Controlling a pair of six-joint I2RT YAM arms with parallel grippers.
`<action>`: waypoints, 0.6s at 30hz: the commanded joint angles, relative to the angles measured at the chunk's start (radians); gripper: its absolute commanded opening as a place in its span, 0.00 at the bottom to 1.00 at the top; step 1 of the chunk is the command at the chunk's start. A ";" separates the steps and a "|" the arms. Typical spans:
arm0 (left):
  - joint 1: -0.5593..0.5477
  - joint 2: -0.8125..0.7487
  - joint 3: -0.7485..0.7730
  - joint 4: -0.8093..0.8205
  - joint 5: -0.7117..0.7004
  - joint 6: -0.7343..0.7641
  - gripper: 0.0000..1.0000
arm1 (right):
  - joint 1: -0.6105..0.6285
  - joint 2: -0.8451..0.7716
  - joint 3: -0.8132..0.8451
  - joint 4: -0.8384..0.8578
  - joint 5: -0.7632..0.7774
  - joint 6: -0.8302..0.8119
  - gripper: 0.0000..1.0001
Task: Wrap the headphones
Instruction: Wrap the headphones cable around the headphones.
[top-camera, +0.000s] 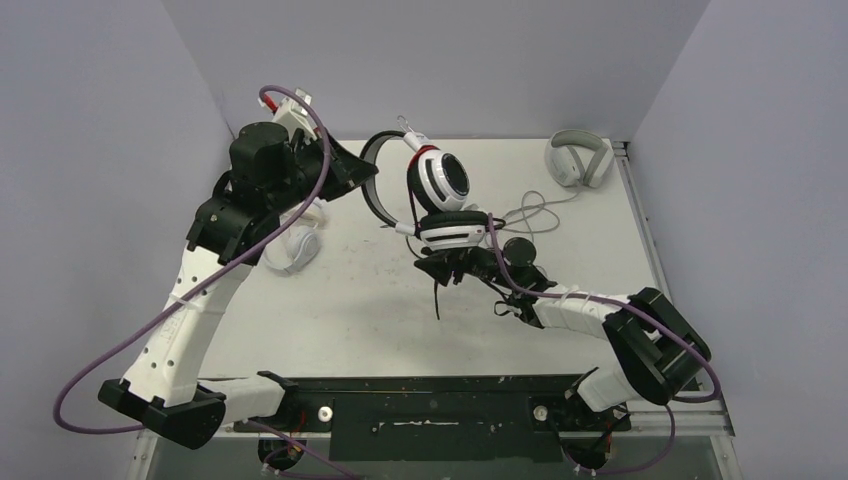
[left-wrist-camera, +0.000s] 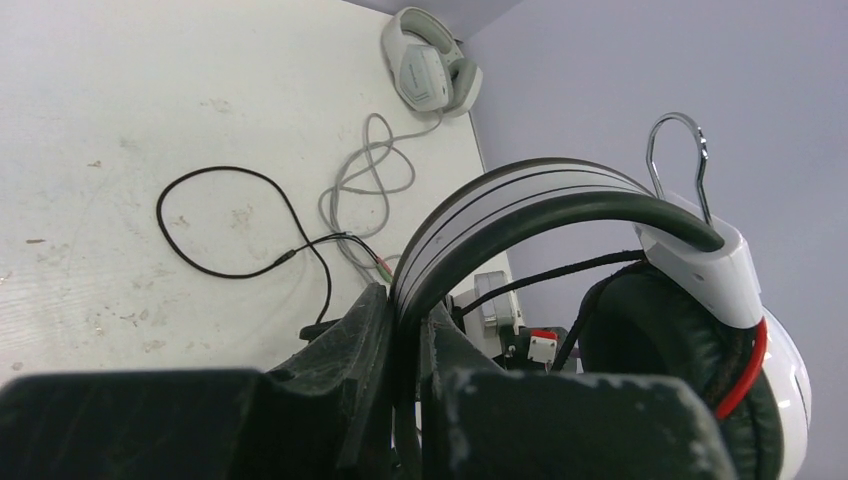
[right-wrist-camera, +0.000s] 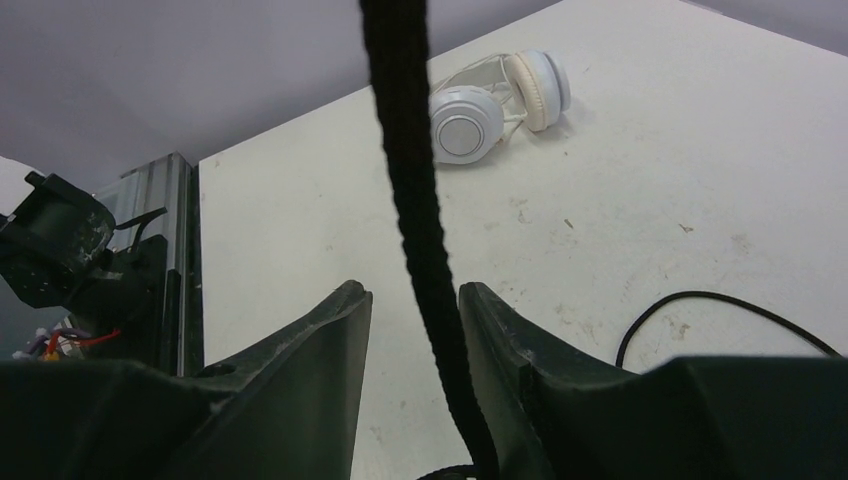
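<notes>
The black-and-white headset hangs in the air over the middle of the table. My left gripper is shut on its black headband, and one black ear pad shows at the right of the left wrist view. My right gripper sits just below the lower ear cup with its jaws open. The headset's black cable runs down between them, close to the right finger and not clamped. More of this cable loops on the table. The small white headphones lie flat beside the left arm.
A light grey over-ear pair rests at the back right corner, its grey cable coiled toward the table's middle. A metal rail edges the right side. Grey walls close in the back and sides.
</notes>
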 joint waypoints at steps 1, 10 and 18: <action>0.022 -0.021 0.024 0.243 0.056 -0.160 0.00 | -0.022 -0.047 -0.025 0.158 0.000 0.012 0.39; 0.021 -0.034 -0.043 0.089 0.175 -0.014 0.00 | -0.177 -0.047 0.157 -0.047 -0.074 0.045 0.48; 0.022 -0.083 -0.146 -0.011 0.002 0.159 0.00 | -0.220 -0.109 0.239 -0.206 -0.088 0.053 0.63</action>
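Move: The left hand holds the headband. The headphones' ear cups hang about 14 cm to its right and 8 cm lower, with the cable near the right gripper some 5 cm back, 10 cm right and 22 cm below. From the right hand, the cable runs down right at its part-open fingertips. The ear cups are about 13 cm above and 5 cm right, level fore and aft. The grey cable coil lies roughly 22 cm ahead, 24 cm right, 18 cm below. Swing the right gripper out from under the ear cups, forward and up by about 7 cm each and 4–5 cm to the right, to their right side, yawing slightly clockwise and spreading its fingers wider. Meanwhile keep the left grip on the headband, hold nearly level at first, then lower it some 6 cm with a slight roll and downward tip. ##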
